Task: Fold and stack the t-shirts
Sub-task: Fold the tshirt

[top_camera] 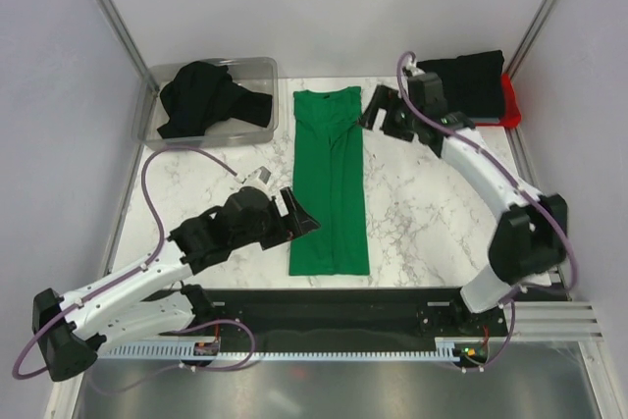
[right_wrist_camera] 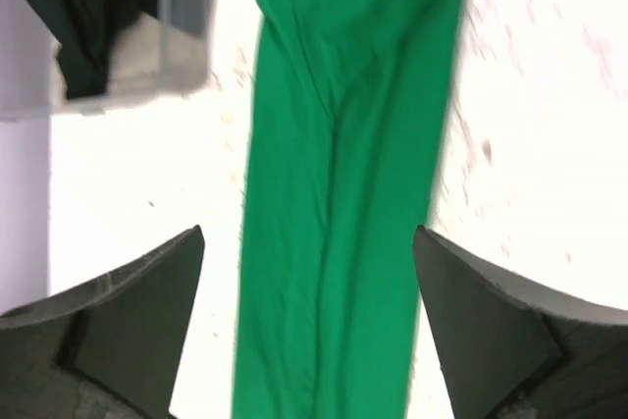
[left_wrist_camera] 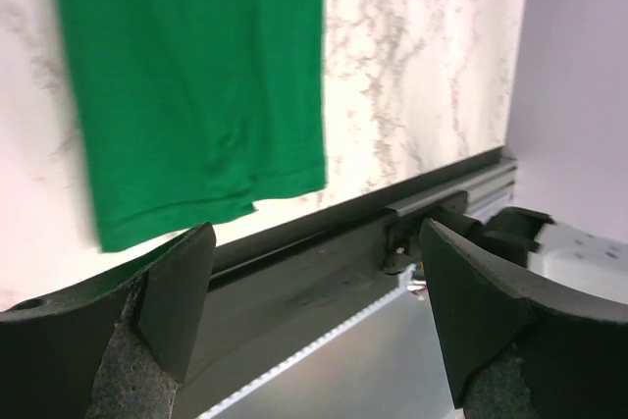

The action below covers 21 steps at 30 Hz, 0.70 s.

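A bright green t-shirt (top_camera: 330, 183) lies flat in the middle of the marble table, folded lengthwise into a long narrow strip, collar at the far end. Its hem corner shows in the left wrist view (left_wrist_camera: 196, 85) and its length in the right wrist view (right_wrist_camera: 353, 183). My left gripper (top_camera: 302, 215) hangs open just left of the strip's lower half, holding nothing. My right gripper (top_camera: 378, 115) is open beside the collar end, also empty. A crumpled black t-shirt (top_camera: 204, 97) fills the clear bin. Folded black t-shirts (top_camera: 473, 83) are stacked at the back right on something red (top_camera: 508, 100).
The clear plastic bin (top_camera: 257, 70) stands at the back left corner. A black rail (top_camera: 324, 301) runs along the table's near edge, with a metal shelf below it. Grey walls close in both sides.
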{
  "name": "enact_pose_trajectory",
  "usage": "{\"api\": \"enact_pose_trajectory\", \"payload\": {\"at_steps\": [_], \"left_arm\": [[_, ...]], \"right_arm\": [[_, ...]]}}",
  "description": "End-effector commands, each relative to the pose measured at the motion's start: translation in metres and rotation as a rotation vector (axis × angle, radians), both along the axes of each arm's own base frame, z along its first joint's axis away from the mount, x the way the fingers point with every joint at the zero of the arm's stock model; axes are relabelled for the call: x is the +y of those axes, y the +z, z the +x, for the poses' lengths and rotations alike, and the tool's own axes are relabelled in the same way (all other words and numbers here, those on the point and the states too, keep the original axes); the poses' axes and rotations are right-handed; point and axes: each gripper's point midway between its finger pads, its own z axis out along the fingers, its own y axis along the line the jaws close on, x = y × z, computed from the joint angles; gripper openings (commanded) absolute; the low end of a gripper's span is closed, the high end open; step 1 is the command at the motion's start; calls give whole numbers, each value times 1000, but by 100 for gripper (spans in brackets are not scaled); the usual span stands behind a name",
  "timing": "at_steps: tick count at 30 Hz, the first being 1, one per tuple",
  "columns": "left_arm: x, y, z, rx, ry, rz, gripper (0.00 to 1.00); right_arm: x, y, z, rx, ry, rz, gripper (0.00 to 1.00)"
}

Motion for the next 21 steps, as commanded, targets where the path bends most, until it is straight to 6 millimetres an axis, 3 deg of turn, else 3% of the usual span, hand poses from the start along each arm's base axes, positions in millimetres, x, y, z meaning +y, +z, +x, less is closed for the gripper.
{"api": "enact_pose_trajectory", "payload": {"at_steps": [1, 2, 3, 4, 6, 7, 8, 9, 14, 18, 21], "left_arm": [[45, -40, -9, 10, 66, 157, 92], [50, -37, -12, -3, 74, 136, 92], [56, -49, -15, 10, 86, 147, 92], [59, -52, -17, 11, 90, 144, 92], [66, -63, -22, 17, 107, 139, 92], [68, -68, -23, 24, 113, 142, 91], [69, -72, -24, 29, 116, 142, 91], [71, -82, -27, 49, 115, 149, 91], [64, -103, -32, 93, 90, 147, 89], [61, -118, -36, 126, 79, 145, 88], [58, -125, -37, 136, 79, 121, 86]], "right_arm": [[-17, -85, -102, 232, -24, -115, 93], [-17, -75, -125, 200, -19, -100, 92], [-21, -109, -159, 271, -12, -127, 90], [-6, -116, -184, 290, 17, -112, 89], [2, -117, -215, 281, 24, -67, 86], [7, -139, -245, 342, 37, -70, 84], [9, -138, -255, 332, 39, -50, 83], [6, -154, -271, 367, 45, -66, 82], [18, -177, -299, 398, 58, -44, 72], [25, -189, -306, 408, 83, -94, 69], [25, -192, -304, 403, 79, -115, 61]]}}
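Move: The green t-shirt lies as a flat lengthwise strip. Its near right hem corner is about 34 cm back, 1 cm left and 21 cm below the right hand, and its near left hem corner lies 17 cm farther left. From the left hand, that left corner is roughly 8 cm back, 5 cm left and 17 cm down, with the right corner level with it but 13 cm to the hand's right. The dark folded stack sits about 21 cm ahead of the right hand, 23 cm to its right and 19 cm below. The right hand sweeps fast back along the t-shirt's right side, some 32 cm, while sinking about 20 cm to the near right hem corner, its fingers tipping down by about 25 degrees and narrowing from wide open to just under two thirds. The left hand sinks about 13 cm, drifting left and a little back towards the near left hem corner with its fingers staying wide; no grip on the cloth shows yet. ##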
